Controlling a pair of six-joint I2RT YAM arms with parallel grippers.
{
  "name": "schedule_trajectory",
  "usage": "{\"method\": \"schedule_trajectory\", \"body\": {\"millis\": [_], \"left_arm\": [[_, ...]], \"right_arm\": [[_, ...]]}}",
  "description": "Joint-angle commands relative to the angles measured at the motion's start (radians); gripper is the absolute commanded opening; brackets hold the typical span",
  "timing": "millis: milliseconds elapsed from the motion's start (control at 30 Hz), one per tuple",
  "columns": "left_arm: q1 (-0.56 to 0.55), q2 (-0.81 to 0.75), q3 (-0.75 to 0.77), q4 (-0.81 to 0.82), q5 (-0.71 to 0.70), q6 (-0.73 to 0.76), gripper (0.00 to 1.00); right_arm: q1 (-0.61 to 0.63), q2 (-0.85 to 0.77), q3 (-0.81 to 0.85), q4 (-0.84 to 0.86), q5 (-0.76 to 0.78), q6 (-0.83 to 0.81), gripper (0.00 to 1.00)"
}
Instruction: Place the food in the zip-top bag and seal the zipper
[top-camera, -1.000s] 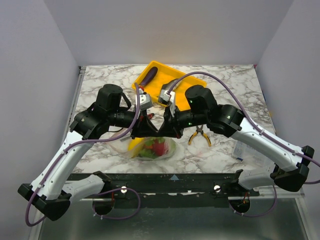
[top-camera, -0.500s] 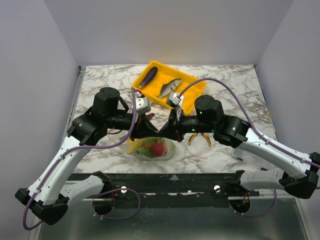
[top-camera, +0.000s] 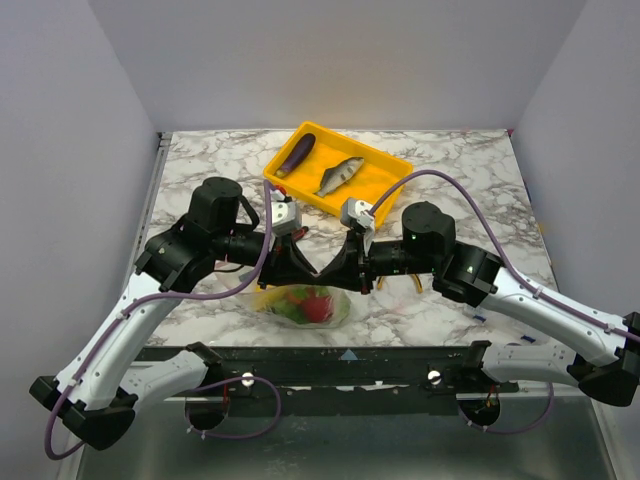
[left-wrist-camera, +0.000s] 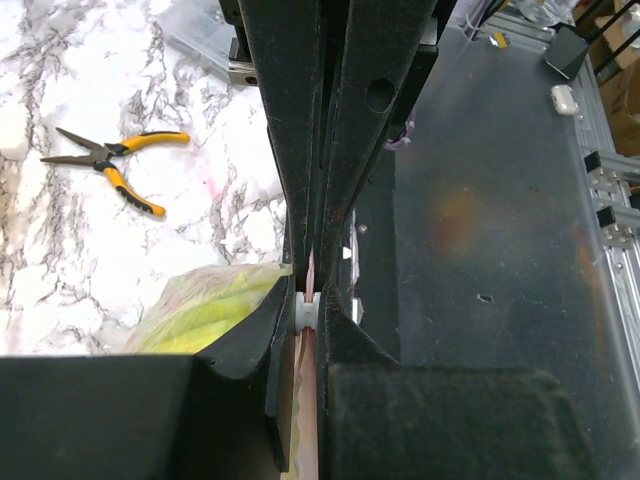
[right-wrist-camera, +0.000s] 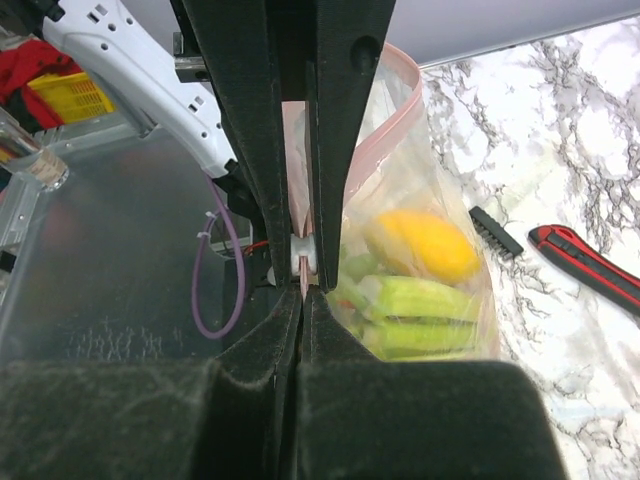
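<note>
The clear zip-top bag (top-camera: 305, 303) hangs low near the table's front, holding green, red and yellow food. The right wrist view shows the yellow squash (right-wrist-camera: 420, 245) and green leek (right-wrist-camera: 415, 315) through the plastic. My left gripper (top-camera: 300, 268) and right gripper (top-camera: 345, 275) meet tip to tip above the bag, both shut on its pinkish zipper (right-wrist-camera: 398, 100). The strip runs between my left gripper's (left-wrist-camera: 308, 310) jaws, with the bag (left-wrist-camera: 215, 310) bulging to their left. My right gripper (right-wrist-camera: 303, 290) pinches the same strip. An eggplant (top-camera: 296, 153) and fish (top-camera: 340, 175) lie in the yellow tray (top-camera: 390, 175).
Yellow-handled pliers (left-wrist-camera: 110, 165) lie on the marble right of the bag, mostly under the right arm from above. A red-and-black pocket knife (right-wrist-camera: 585, 265) and a small black comb-like piece (right-wrist-camera: 495, 230) lie on the bag's far side. The table's front edge is just below the bag.
Both grippers and the bag have shifted toward the table's near edge. The right arm has drawn back and to the right, uncovering the tray and the fish.
</note>
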Motion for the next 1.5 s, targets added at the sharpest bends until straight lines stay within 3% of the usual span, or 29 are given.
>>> {"method": "schedule_trajectory", "body": {"millis": [0,467,833,933,1000,1100,1133,1333,1467], "left_arm": [[0.015,0.014,0.050,-0.096,0.038,0.014,0.05],[0.028,-0.001,0.027,-0.171,-0.133,-0.023,0.00],[0.040,-0.102,-0.041,-0.167,-0.194,-0.022,0.00],[0.041,-0.092,-0.023,-0.136,-0.169,-0.044,0.00],[0.040,-0.070,0.006,-0.126,-0.143,-0.049,0.00],[0.040,-0.057,0.020,-0.093,-0.119,-0.055,0.00],[0.040,-0.053,0.024,-0.088,-0.117,-0.054,0.00],[0.040,-0.031,0.056,-0.070,-0.080,-0.049,0.00],[0.040,-0.029,0.057,-0.072,-0.070,-0.043,0.00]], "right_arm": [[-0.014,-0.030,0.027,-0.007,-0.034,-0.048,0.00],[-0.001,-0.062,0.011,-0.014,0.046,-0.089,0.00],[0.003,-0.066,-0.006,-0.017,0.083,-0.086,0.00],[0.003,-0.020,0.069,-0.108,0.025,-0.086,0.01],[0.001,0.030,0.141,-0.189,-0.067,-0.076,0.14],[0.002,0.095,0.229,-0.292,-0.107,-0.039,0.53],[0.002,0.116,0.253,-0.335,-0.112,-0.039,0.56],[0.002,0.239,0.384,-0.546,-0.051,-0.089,0.54],[0.001,0.291,0.464,-0.596,-0.029,-0.138,0.52]]}}
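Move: Both hands pinch the zipper strip fingertip to fingertip: the strip between them lies about 1 cm to the left hand's right and 1 cm to the right hand's left, level with both. From the right hand, the food in the bag hangs about 4 cm back, 4 cm left and 11 cm below. On the table, some 17 cm below, the pliers lie about 3 cm ahead and 17 right, the red knife about 12 ahead and 5 left. Left pinch draws 3 cm left and down, easing back as the right opens off the zipper and sinks. ##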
